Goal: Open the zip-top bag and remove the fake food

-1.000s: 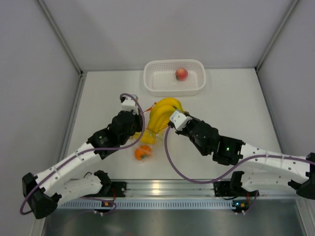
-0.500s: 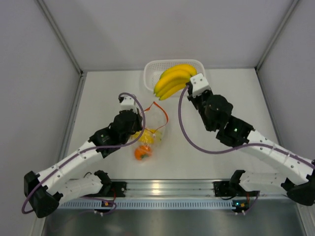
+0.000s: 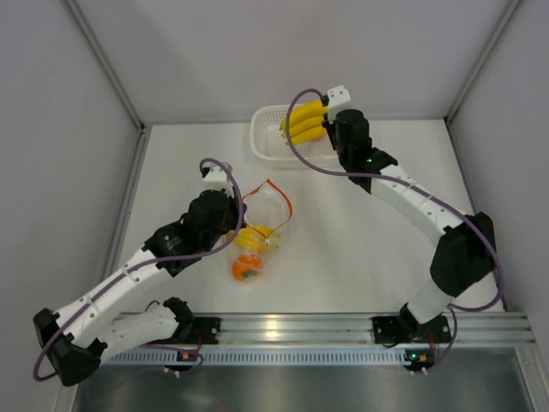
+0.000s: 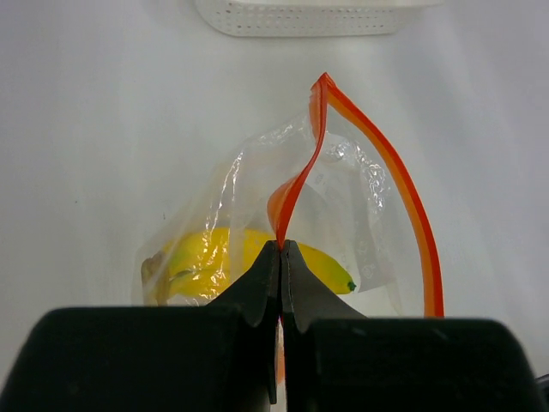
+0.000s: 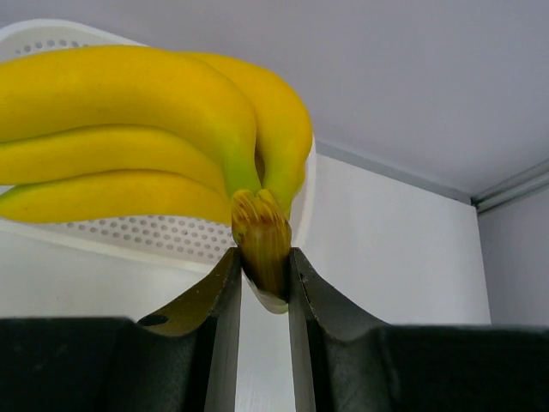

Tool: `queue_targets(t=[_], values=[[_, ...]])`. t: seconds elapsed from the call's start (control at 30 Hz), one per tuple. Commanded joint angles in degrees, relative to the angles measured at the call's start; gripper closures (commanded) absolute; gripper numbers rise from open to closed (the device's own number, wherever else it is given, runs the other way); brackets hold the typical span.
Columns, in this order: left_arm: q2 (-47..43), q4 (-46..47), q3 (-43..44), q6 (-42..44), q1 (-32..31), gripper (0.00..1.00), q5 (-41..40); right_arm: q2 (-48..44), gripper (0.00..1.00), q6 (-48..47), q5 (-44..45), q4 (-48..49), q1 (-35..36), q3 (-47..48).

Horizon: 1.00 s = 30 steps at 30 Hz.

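The clear zip-top bag [image 3: 264, 210] [image 4: 343, 184] lies mid-table, its mouth gaping, its orange-red zip strip [image 4: 296, 184] standing up. My left gripper [image 3: 238, 216] [image 4: 281, 247] is shut on that strip. A yellow banana bunch [image 4: 223, 257] [image 3: 249, 238] rests inside the bag. An orange fruit with a green top [image 3: 247, 268] sits inside the bag, at its lower end. My right gripper [image 3: 324, 116] [image 5: 262, 262] is shut on the brown stem of a second banana bunch [image 3: 305, 120] [image 5: 129, 129], held above the white basket [image 3: 268, 142]. The peach is hidden.
The white perforated basket [image 5: 154, 233] [image 4: 300, 17] stands at the back of the table against the grey rear wall. Grey side walls close in the left and right. An aluminium rail [image 3: 283, 330] carrying the arm bases runs along the near edge.
My right arm has carried the banana bunch out of the bag, up and back over the basket. The left gripper has kept its hold on the strip, and the bag has shifted slightly.
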Motion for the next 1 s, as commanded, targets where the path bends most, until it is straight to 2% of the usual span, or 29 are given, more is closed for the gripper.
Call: queue_targets(t=[0.0,0.33,0.43,0.57,0.67,0.8,0.87,0.9,0.97], values=[[-1.07,-0.87,2.81,-0.80,0.19,1.00,2.91,4.94,1.00,-0.39,-4.61,9.30,-1.01,5.94],[-0.36,-0.78,4.22,-0.89,0.19,1.00,6.08,25.32,1.00,-1.90,-7.32,11.68,-2.42,20.96],[-0.63,-0.87,4.57,-0.71,0.19,1.00,6.70,29.10,0.93,-1.90,-8.91,13.26,-2.85,23.69],[-1.59,-0.78,4.75,-0.54,0.19,1.00,7.14,33.68,0.89,-3.13,-10.84,13.88,-3.12,27.64],[-2.21,-0.96,4.84,0.16,0.19,1.00,7.14,36.24,0.76,-3.92,-11.12,13.88,-3.21,30.20],[-2.47,-0.87,4.83,0.60,0.19,1.00,7.14,36.15,0.52,-4.62,-10.85,14.15,-3.21,30.65],[-2.30,-0.87,4.92,0.69,0.19,1.00,7.23,35.02,0.43,-4.80,-10.76,13.36,-3.21,30.56],[-2.21,-0.87,5.18,0.78,0.19,1.00,7.57,34.49,0.26,-5.24,-10.85,13.27,-3.21,30.21],[-1.95,-0.87,5.27,0.87,0.19,1.00,7.75,31.42,0.18,-5.07,-10.59,13.53,-3.29,27.75]])
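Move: The right hand already holds the banana bunch by its stem; the white basket's middle lies about 15 cm ahead of this hand, some 10 cm left and 17 cm lower. Inside it, hidden under the bunch, the peach sits roughly 17 cm ahead and 7 cm left. From the left hand, which holds the bag's edge, the basket is some 31 cm ahead, 18 cm right and 11 cm lower. Right carries the bananas 14 cm forward, 11 down, 8 left into the basket, opens; left keeps pinching the bag. ##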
